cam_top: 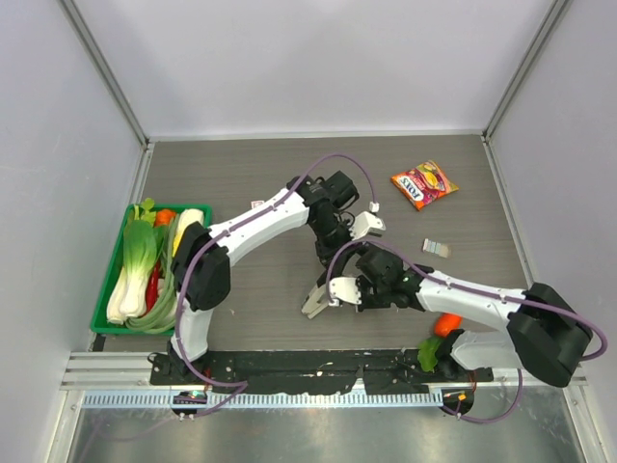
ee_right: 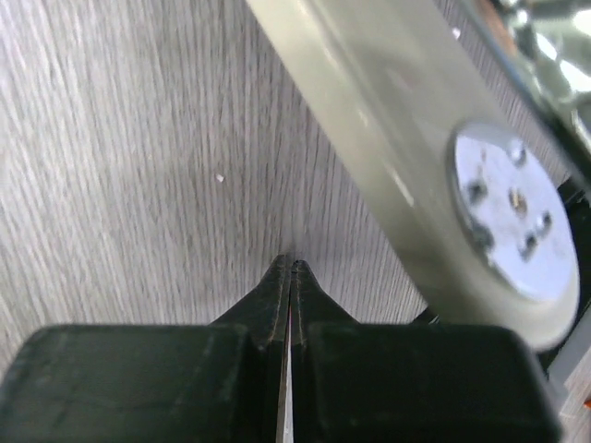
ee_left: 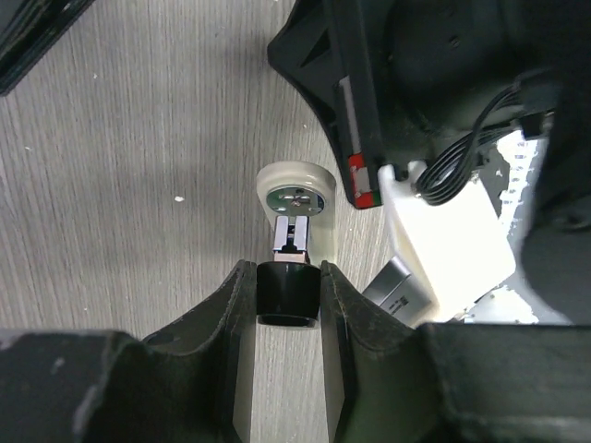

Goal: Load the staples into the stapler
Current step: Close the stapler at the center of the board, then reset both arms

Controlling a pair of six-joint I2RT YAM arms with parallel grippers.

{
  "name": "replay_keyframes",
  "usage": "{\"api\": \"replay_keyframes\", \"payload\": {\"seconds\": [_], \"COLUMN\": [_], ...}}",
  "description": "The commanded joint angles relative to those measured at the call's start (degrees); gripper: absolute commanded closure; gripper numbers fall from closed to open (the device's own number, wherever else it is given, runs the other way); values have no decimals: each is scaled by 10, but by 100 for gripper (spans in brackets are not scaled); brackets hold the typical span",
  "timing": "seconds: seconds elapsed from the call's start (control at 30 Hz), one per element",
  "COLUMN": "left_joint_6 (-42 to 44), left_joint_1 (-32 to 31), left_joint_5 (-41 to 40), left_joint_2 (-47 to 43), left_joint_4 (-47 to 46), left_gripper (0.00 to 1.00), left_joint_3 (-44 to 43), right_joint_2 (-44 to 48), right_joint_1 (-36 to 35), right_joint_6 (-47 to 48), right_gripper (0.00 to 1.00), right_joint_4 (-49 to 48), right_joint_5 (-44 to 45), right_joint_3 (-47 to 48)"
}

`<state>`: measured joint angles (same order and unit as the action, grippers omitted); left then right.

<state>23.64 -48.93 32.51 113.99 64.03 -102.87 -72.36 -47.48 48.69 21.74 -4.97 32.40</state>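
Note:
The stapler (ee_left: 294, 198) has a cream base with a round metal disc and is held up off the wooden table. My left gripper (ee_left: 288, 277) is shut on its black end piece (ee_left: 287, 293), and a metal rail runs from that piece toward the disc. From above, the cream stapler (cam_top: 315, 302) shows just below the left gripper (cam_top: 326, 258). My right gripper (ee_right: 292, 266) is shut, tips down at the table beside the cream base (ee_right: 388, 157); in the top view the right gripper (cam_top: 330, 292) sits next to the stapler. A tiny white-and-red thing (cam_top: 256, 204) beside the left forearm may be the staples.
An orange-red snack packet (cam_top: 423, 183) lies at the back right, with a small pale packet (cam_top: 436, 247) nearer. A green tray (cam_top: 108, 313) of vegetables stands at the left. A carrot (cam_top: 445, 324) lies by the right arm's base. The two arms cross closely mid-table.

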Motion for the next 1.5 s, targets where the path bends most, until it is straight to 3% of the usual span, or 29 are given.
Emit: {"api": "replay_keyframes", "payload": {"seconds": [0.0,0.23,0.47,0.57,0.67,0.73,0.77,0.93,1.07,1.1,1.13,1.17,1.2,1.23,1.27,1.33,1.37,1.47], "left_joint_6": [-27,-36,-26,-26,-25,-24,-22,-1,14,11,5,-3,-11,-19,-32,-59,-94,-165], "left_joint_1": [-10,-58,-106,-107,-107,-107,-106,-88,-10,16,49,127,171,215,302,374,432,525], "left_joint_5": [-15,-177,-259,-265,-271,-283,-289,-309,-274,-259,-210,-180,-148,-108,-50,-20,-23,-80], "left_joint_2": [-17,-4,60,78,81,76,67,-15,-138,-192,-223,-251,-278,-338,-365,-460,-497,-613], "left_joint_4": [-12,-26,-9,-8,-10,-13,-13,-18,-24,-29,-40,-48,-57,-70,-98,-152,-222,-326], "left_gripper": [100,100,98,83,54,41,27,0,0,0,0,0,0,0,0,0,0,0], "left_joint_3": [5,13,-11,-19,-17,-13,-11,20,53,64,69,75,89,100,116,184,243,338], "right_joint_2": [64,214,355,364,368,375,378,401,404,399,391,375,362,350,331,324,328,335], "right_joint_1": [3,47,99,100,100,100,100,114,136,140,145,150,163,173,179,182,182,184], "right_joint_6": [-9,-9,2,4,4,2,-2,-35,-59,-74,-86,-100,-133,-151,-169,-243,-270,-281], "right_gripper": [96,96,98,97,97,97,96,84,68,50,42,37,25,25,25,23,21,19], "right_joint_4": [38,84,96,102,102,103,103,108,117,115,111,106,104,96,89,26,-1,-38], "right_joint_5": [11,1,-27,-32,-30,-28,-27,-17,-8,1,23,39,47,71,95,140,180,189], "right_joint_3": [-9,-23,-33,-35,-34,-31,-30,-1,44,66,79,95,131,149,167,200,203,224]}}
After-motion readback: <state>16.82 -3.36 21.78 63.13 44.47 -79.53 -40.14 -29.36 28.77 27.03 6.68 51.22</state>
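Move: The left gripper still holds the cream-and-black stapler by its black front end. Its put-down spot on the board is centred about 4 cm left, 2 cm back and 11 cm below that hand. From there, the black stapler is some 13 cm right and 8 cm ahead, the staples pack about 28 cm right and 10 cm ahead. From the closed right fingertips, the held stapler's middle is roughly 7 cm left, 2 cm ahead and 4 cm higher. Lower the left gripper about 8 cm while tilting it some 25 degrees, set the held stapler on the board, open the fingers wide to let go, then lift and swing far left and forward towards the vegetable tray. Meanwhile raise the right gripper away from the stapler, about 10 cm; pause, then climb on, rightward and forward, opening its fingers. ##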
